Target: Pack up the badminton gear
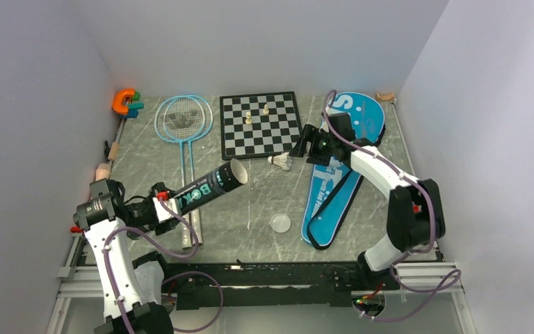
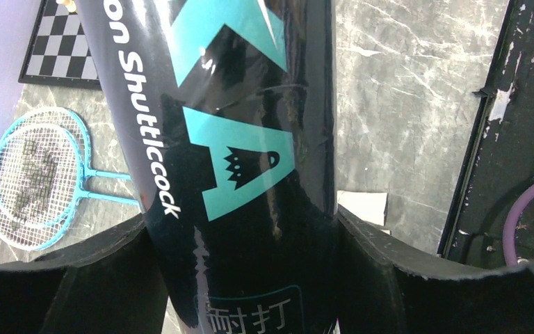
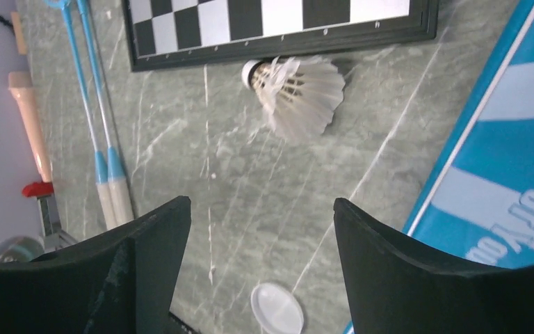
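Observation:
My left gripper (image 1: 169,207) is shut on the black lettered tube (image 1: 210,186), held off the table with its open mouth pointing up and right; the tube (image 2: 222,139) fills the left wrist view between both pads. One white shuttlecock (image 1: 280,161) lies on the table by the chessboard's near edge, its feathers (image 3: 299,87) ahead of my right gripper (image 1: 304,149), which is open and empty just right of it. The two light-blue rackets (image 1: 183,120) lie at the back left. The blue bag (image 1: 343,163) lies at the right under the right arm.
A chessboard (image 1: 261,124) with two pale pieces sits at the back centre. An orange C-shaped toy (image 1: 125,101) is in the back left corner. A clear round lid (image 1: 280,223) lies near the front. Pale wooden handles lie along the left wall.

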`<act>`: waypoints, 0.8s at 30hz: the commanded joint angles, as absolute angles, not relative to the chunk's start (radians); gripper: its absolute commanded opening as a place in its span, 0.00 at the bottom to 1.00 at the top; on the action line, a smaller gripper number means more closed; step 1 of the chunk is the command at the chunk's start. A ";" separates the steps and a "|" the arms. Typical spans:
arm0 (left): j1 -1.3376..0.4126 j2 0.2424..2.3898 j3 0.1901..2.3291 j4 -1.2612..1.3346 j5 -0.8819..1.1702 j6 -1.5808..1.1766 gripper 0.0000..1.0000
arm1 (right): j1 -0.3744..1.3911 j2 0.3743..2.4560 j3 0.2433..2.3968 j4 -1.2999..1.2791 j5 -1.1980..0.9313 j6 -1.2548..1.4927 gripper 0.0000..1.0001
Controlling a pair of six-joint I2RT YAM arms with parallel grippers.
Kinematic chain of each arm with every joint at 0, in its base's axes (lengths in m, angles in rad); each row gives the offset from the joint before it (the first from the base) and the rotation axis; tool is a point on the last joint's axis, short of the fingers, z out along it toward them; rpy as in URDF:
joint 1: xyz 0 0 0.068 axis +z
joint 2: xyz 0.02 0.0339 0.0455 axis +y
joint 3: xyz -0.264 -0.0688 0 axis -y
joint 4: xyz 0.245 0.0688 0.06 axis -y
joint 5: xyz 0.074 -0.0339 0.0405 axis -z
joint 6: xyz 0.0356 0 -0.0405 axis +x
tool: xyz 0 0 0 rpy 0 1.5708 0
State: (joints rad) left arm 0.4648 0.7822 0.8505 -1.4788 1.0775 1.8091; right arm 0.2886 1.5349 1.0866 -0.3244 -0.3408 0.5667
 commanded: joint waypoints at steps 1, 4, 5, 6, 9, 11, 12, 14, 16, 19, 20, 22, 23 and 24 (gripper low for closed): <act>0.463 0.764 0.848 -1.424 1.119 1.712 0.21 | 0.285 1.628 1.100 -0.121 -0.366 0.617 0.77; 0.463 0.748 0.834 -1.380 1.116 1.654 0.17 | 0.285 1.704 1.103 -0.043 -0.399 0.660 0.73; 0.463 0.743 0.831 -1.377 1.112 1.650 0.16 | 0.285 1.729 1.106 -0.025 -0.407 0.675 0.72; 0.463 0.738 0.829 -1.378 1.108 1.649 0.15 | 0.285 1.752 1.107 -0.009 -0.415 0.691 0.71; 0.463 0.715 0.816 -1.360 1.090 1.626 0.12 | 0.285 1.801 1.099 0.067 -0.419 0.739 0.67; 0.463 0.698 0.804 -1.334 1.077 1.597 0.10 | 0.285 1.827 1.091 0.107 -0.419 0.767 0.65; 0.463 0.693 0.798 -1.320 1.071 1.580 0.10 | 0.285 1.841 1.091 0.125 -0.424 0.782 0.63; 0.463 0.689 0.788 -1.306 1.061 1.574 0.09 | 0.286 1.864 1.091 0.157 -0.429 0.811 0.59; 0.463 0.691 0.783 -1.304 1.055 1.578 0.09 | 0.290 1.879 1.096 0.179 -0.434 0.831 0.56; 0.463 0.699 0.780 -1.312 1.050 1.587 0.08 | 0.307 1.893 1.118 0.175 -0.423 0.835 0.52; 0.463 0.701 0.780 -1.313 1.047 1.589 0.08 | 0.312 1.901 1.125 0.170 -0.417 0.834 0.51; 0.463 0.703 0.780 -1.312 1.041 1.589 0.08 | 0.317 1.915 1.138 0.164 -0.412 0.838 0.45; 0.462 0.703 0.778 -1.309 1.038 1.591 0.07 | 0.316 1.920 1.140 0.165 -0.412 0.841 0.39; 0.463 0.701 0.775 -1.309 1.034 1.594 0.07 | 0.318 1.921 1.140 0.165 -0.411 0.843 0.34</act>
State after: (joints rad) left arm 0.4648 0.6998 0.7727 -1.3273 1.0119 1.5921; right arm 0.3065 1.9049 1.0966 0.1078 -0.4103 0.8188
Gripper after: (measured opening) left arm 0.729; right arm 0.417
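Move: The shuttlecock the open right hand is going for lies about 7 cm ahead, 6 cm to the left and 9 cm below. The chessboard's middle is some 13 cm beyond the shuttlecock and 5 cm farther left. The clear lid lies roughly 21 cm straight back from it, and the blue racket bag about 22 cm to its right and 4 cm nearer. From the left hand the shuttlecock is some 26 cm ahead, 33 cm right and 15 cm down. The right fingers come in on the shuttlecock's feathered end beside the chessboard and close to about half their starting gap; a firm pinch can't be seen yet. That hand sinks about 8 cm while reaching 6 forward and 5 left, slowing as it gets low, with its left side rolling up some 10 degrees. The left hand keeps its grip on the shuttlecock tube and eases down about 2 cm. ##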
